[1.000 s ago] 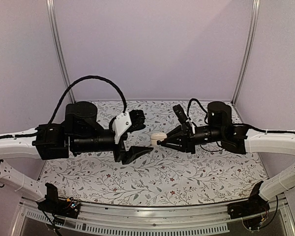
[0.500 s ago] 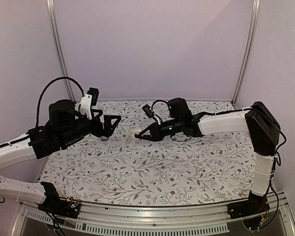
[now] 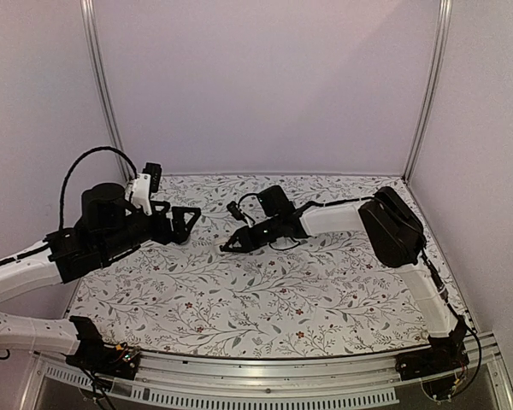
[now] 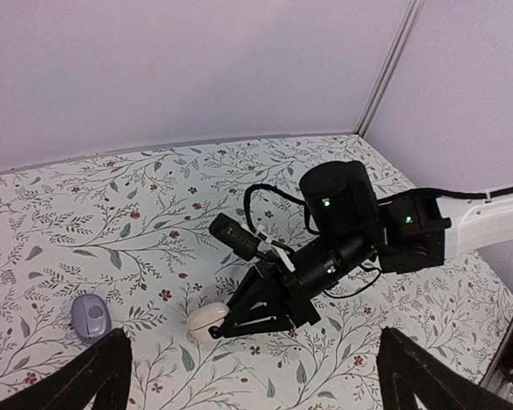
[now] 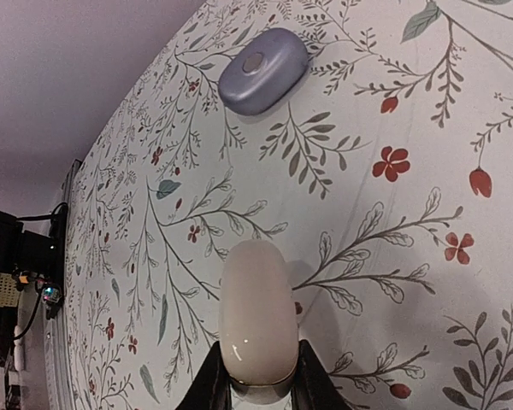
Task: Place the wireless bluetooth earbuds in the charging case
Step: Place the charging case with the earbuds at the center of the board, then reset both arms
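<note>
A cream, egg-shaped charging case (image 5: 256, 320) rests low on the flowered table, lid closed, with my right gripper (image 5: 256, 376) shut on its near end. From the left wrist view the same case (image 4: 205, 322) shows at the tip of the right gripper (image 4: 218, 329). My left gripper (image 4: 256, 384) hangs above and to the left of it, wide open and holding nothing; its fingers (image 4: 98, 376) frame the bottom corners. In the top view the left gripper (image 3: 181, 224) faces the right gripper (image 3: 226, 248) across a short gap. The earbuds are out of view.
A small lavender oval object (image 4: 91, 317) with a silver dot lies on the table left of the case, also in the right wrist view (image 5: 263, 70). Pale walls close the back and sides. The right arm (image 3: 342, 218) stretches across the table's back half.
The right arm swung from mid-table toward the back left, bringing the case down to the table. The left gripper opened fully and drew back to the left.
</note>
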{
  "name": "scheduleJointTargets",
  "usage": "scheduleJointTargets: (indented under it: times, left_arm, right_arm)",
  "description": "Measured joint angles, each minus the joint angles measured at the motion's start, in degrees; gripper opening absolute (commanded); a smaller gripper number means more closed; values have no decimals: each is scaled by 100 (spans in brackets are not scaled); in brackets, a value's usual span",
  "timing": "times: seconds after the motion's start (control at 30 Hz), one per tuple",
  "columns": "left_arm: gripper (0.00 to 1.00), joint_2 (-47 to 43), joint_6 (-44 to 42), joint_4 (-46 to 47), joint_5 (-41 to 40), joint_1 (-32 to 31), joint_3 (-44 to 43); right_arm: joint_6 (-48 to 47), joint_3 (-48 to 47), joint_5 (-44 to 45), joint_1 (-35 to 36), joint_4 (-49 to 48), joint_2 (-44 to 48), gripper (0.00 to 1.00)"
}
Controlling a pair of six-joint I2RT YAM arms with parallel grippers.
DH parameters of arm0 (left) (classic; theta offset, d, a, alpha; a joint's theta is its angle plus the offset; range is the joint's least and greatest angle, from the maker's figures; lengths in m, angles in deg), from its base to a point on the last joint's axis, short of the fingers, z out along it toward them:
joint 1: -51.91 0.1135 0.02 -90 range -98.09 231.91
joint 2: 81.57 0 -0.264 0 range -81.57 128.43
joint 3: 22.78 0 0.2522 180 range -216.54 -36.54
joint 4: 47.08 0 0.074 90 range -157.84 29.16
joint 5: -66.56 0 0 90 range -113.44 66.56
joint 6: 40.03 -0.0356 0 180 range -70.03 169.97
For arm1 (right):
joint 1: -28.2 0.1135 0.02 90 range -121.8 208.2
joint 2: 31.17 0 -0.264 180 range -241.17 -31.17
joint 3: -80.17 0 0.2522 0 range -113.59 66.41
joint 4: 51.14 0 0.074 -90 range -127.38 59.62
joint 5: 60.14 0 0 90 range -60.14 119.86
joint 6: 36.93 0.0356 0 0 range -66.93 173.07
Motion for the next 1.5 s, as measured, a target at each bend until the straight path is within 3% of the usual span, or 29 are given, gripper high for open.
scheduleJointTargets:
  times: [0.17,0.3,0.53,0.67,0.83,1.2,1.5]
  left_arm:
    - [100,-125,-4,-13,-4,83,39]
    - [100,-234,-2,-15,13,195,57]
    - [100,-197,103,-238,149,487,55]
    - [100,-35,144,-448,485,730,-59]
    - [100,350,142,-706,1003,1008,-461]
    - [100,1840,155,-1237,1010,1126,-1711]
    - [100,2542,358,-1145,905,1165,-1705]
  right_arm:
    - [20,-391,87,-4,249,-361,17]
    - [33,-557,258,-28,358,-415,38]
    - [9,-634,380,-118,391,-411,97]
    - [-72,-367,444,-229,431,-140,99]
    - [-164,645,584,-509,501,634,99]
    - [-407,2905,857,-1596,385,3775,99]
    - [-387,4859,1331,-2238,120,6419,99]
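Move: The right gripper already holds the white charging case just above the table; its resting spot lies about 3 cm farther forward, 1 cm left and some 3 cm below the hand. The purple case sits roughly 7 cm ahead of the right hand, 11 cm to its left and 3 cm lower. From the open left gripper, the white charging case is about 12 cm ahead, 6 cm to the right and 21 cm below. Lower the right gripper about 2 cm while easing it forward 3 cm to set the white charging case on the table, then open the fingers wide and let go. Pull away from the case nearly 30 cm to the right, climbing steeply and turning the wrist some 30 degrees clockwise. Meanwhile bring the empty left gripper forward, then down, tipping its open fingers downward. ##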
